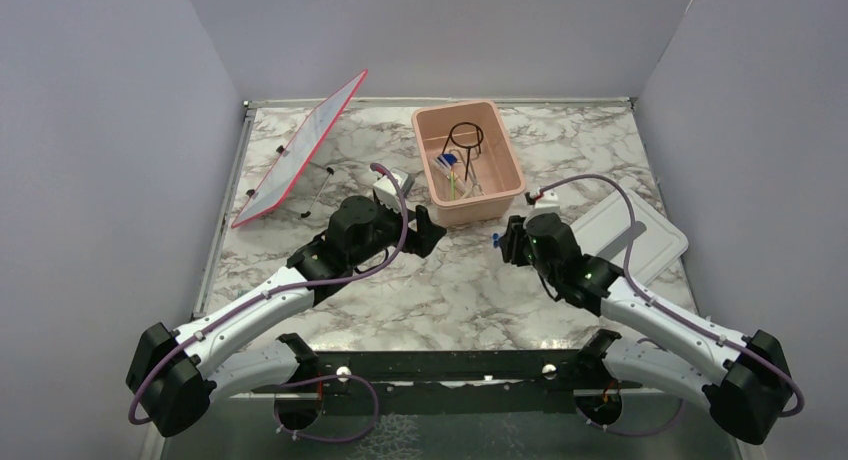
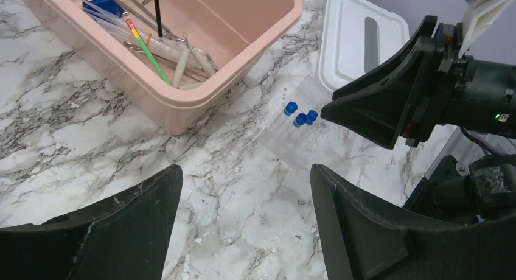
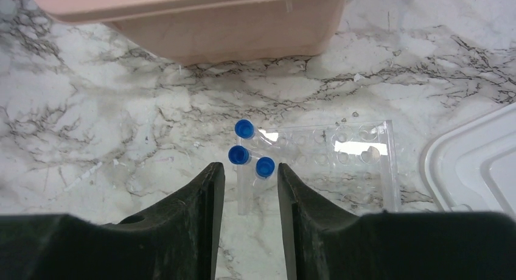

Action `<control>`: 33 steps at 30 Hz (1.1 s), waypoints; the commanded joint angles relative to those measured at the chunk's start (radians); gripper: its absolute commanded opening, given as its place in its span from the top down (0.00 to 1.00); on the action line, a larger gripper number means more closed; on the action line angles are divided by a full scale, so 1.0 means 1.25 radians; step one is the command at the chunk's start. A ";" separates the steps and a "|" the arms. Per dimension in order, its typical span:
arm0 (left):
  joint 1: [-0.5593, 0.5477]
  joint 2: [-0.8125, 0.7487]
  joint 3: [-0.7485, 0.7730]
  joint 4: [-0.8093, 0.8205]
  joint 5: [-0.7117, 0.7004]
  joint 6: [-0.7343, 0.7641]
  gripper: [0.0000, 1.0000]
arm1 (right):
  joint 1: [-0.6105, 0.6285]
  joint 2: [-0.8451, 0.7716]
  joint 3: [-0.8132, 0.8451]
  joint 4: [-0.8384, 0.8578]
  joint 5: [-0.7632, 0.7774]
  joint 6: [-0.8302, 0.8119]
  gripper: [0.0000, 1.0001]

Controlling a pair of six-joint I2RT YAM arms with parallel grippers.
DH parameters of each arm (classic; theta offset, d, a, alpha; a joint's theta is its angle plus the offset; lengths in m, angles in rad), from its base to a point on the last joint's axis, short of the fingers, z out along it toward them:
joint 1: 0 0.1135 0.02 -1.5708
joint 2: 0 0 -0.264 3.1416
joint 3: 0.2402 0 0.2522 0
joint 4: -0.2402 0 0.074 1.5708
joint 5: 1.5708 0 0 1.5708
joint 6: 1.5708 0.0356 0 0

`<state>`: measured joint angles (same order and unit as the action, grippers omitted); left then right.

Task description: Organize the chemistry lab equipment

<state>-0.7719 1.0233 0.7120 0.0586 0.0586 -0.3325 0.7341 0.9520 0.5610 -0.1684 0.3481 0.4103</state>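
Three clear tubes with blue caps point(image 3: 238, 154) stand upright in a clear plastic rack point(image 3: 359, 164), in front of the pink tub point(image 3: 231, 30). My right gripper point(image 3: 251, 169) is open just above them; one tube stands between its fingertips with a gap on each side. In the top view the right gripper point(image 1: 503, 242) is at the tub's near right corner. My left gripper point(image 2: 246, 189) hangs open over bare marble, nothing between its fingers. The tub point(image 2: 201, 97) holds the green-yellow stick point(image 2: 149, 52), clear pipettes point(image 2: 182, 64) and the black wire ring stand point(image 1: 465, 135).
The tub's white lid point(image 1: 640, 235) lies flat at the right, next to the rack. A large red-edged panel point(image 1: 300, 150) leans tilted at the back left. My left gripper point(image 1: 432, 230) is close to the tub's near left corner, facing the right gripper.
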 commanded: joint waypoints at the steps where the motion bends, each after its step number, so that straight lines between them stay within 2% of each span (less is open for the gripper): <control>1: 0.001 -0.010 -0.005 0.018 -0.015 0.000 0.20 | 0.005 -0.003 0.071 -0.080 0.056 0.063 0.62; 4: 0.001 -0.011 -0.006 0.018 -0.014 -0.001 0.20 | 0.004 0.044 0.128 -0.169 0.129 0.136 0.71; 7: 0.001 -0.012 -0.008 0.017 -0.013 -0.002 0.20 | -0.012 0.103 0.181 -0.241 0.161 0.186 0.75; 12: 0.001 -0.012 -0.013 0.019 -0.010 -0.013 0.20 | -0.086 0.178 0.207 -0.240 0.077 0.195 0.79; 23: 0.001 -0.013 -0.027 0.028 0.000 -0.029 0.20 | -0.096 0.262 0.217 -0.233 -0.063 0.181 0.83; 33: 0.001 -0.014 -0.033 0.031 0.002 -0.031 0.20 | -0.096 0.234 0.215 -0.255 -0.067 0.180 0.84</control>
<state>-0.7719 1.0229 0.6792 0.0643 0.0593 -0.3607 0.6174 1.2724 0.8009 -0.4648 0.2657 0.6285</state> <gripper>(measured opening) 0.794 0.164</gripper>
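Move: The blue-capped tube just released lies almost under the right fingertips, about 2 cm ahead and 3 cm below. The clear rack's middle is some 3 cm ahead, 5 cm to the right and 5 cm below. The pink crate's middle is roughly 18 cm ahead and 8 cm left; the white lid is about 24 cm right and 2 cm ahead. From the left hand that tube is some 3 cm ahead, 14 cm right and 12 cm below. Lift the right gripper slightly clear of the tube, swing it about 3 cm forward and to the right while nearly shutting the fingers, then bring it down some 6 cm from the top of that arc, drawing back and left at the end. Tip the fingers down about 20 degrees and turn them clockwise, so the tips finish close beside the tubes just behind the blue caps. ##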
